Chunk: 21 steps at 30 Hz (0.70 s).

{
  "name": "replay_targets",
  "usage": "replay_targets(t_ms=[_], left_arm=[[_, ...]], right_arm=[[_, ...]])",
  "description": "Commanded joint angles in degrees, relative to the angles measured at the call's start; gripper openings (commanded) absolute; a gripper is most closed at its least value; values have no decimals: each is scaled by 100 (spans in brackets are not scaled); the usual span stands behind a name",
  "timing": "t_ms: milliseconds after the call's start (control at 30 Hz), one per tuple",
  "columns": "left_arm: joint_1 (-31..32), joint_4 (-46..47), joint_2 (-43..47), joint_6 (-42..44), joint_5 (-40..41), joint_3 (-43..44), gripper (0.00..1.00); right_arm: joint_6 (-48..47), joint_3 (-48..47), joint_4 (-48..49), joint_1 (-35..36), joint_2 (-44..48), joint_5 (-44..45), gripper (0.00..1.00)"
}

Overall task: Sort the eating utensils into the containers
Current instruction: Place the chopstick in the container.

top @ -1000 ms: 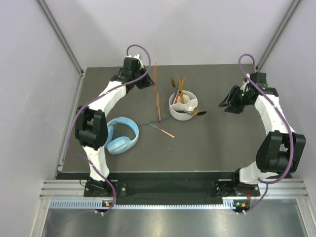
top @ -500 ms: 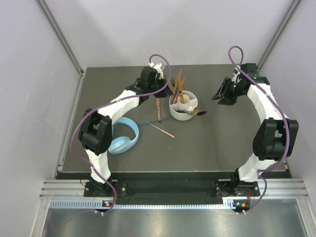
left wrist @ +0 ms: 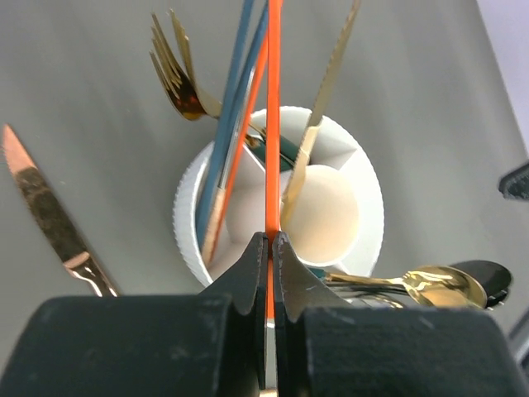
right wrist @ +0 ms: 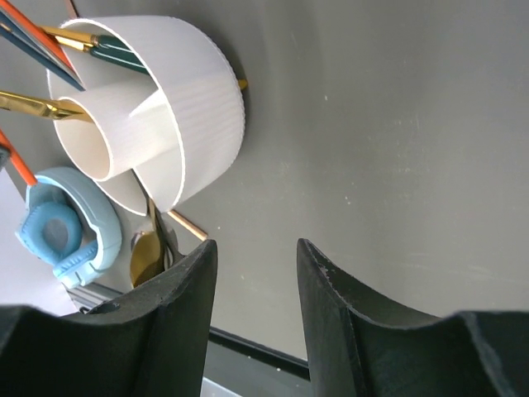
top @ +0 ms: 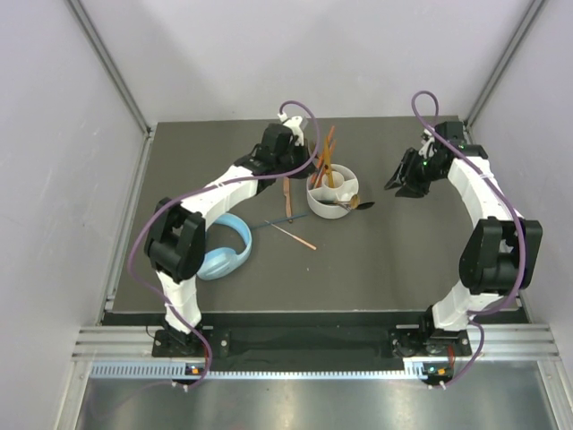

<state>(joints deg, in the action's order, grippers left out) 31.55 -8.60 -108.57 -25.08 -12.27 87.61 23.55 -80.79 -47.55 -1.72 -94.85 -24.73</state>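
My left gripper [left wrist: 271, 241] is shut on a thin orange chopstick [left wrist: 273, 124], which points down into the round white divided container [left wrist: 369, 192]. In the overhead view that gripper [top: 303, 159] hovers just left of the container [top: 344, 211]. Teal chopsticks [left wrist: 235, 107], a gold fork [left wrist: 178, 78] and a gold knife-like piece [left wrist: 331, 91] stand in the compartments. A gold spoon [left wrist: 438, 281] and a black spoon [left wrist: 488, 273] rest in its near compartment, heads out over the right rim. My right gripper [top: 400, 179] is open and holds nothing, to the right of the container [right wrist: 190, 107].
A bronze knife [top: 286, 193], a teal chopstick [top: 269, 222] and a pale orange chopstick [top: 295, 236] lie on the dark mat left of the container. Light blue headphones [top: 224, 246] rest near the left arm. Grey walls enclose the table.
My left arm has swung right from the back left, carrying the orange chopstick over the container. My right arm has drawn back and slightly left, jaws unchanged.
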Motion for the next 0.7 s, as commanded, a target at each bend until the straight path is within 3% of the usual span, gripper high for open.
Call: replay_targets(t_ms=[0,300,667], left_arm=[[27,499,-181,389,269,19,0],[97,570,-770,715,269,221,0],[114,562,-824,847,498,265,0]], right_arm=[[-114,107,88,13,379,-49,44],[-131,257,106,13,441,-58,44],[-123,319,114,13,450,-49,44]])
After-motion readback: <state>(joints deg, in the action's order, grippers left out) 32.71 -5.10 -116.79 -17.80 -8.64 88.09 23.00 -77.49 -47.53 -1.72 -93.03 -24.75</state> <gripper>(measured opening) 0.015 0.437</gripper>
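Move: The white container's middle is about 2 cm ahead of my left hand, 5 cm to its right and 12 cm below; the hand still pinches an orange chopstick over it. The copper knife lies some 3 cm ahead and 7 cm left of the hand, on the table, and the spoons jut out about 3 cm back and 12 cm right. From my right hand the container is roughly 4 cm ahead and 15 cm left. My left hand sinks about 6.5 cm towards the container's left-hand compartment, easing forward a little, to lower the orange chopstick in beside the blue ones and the other orange one. Its left side rolls up slightly, and it then stays low by the rim with the fingers still shut. ##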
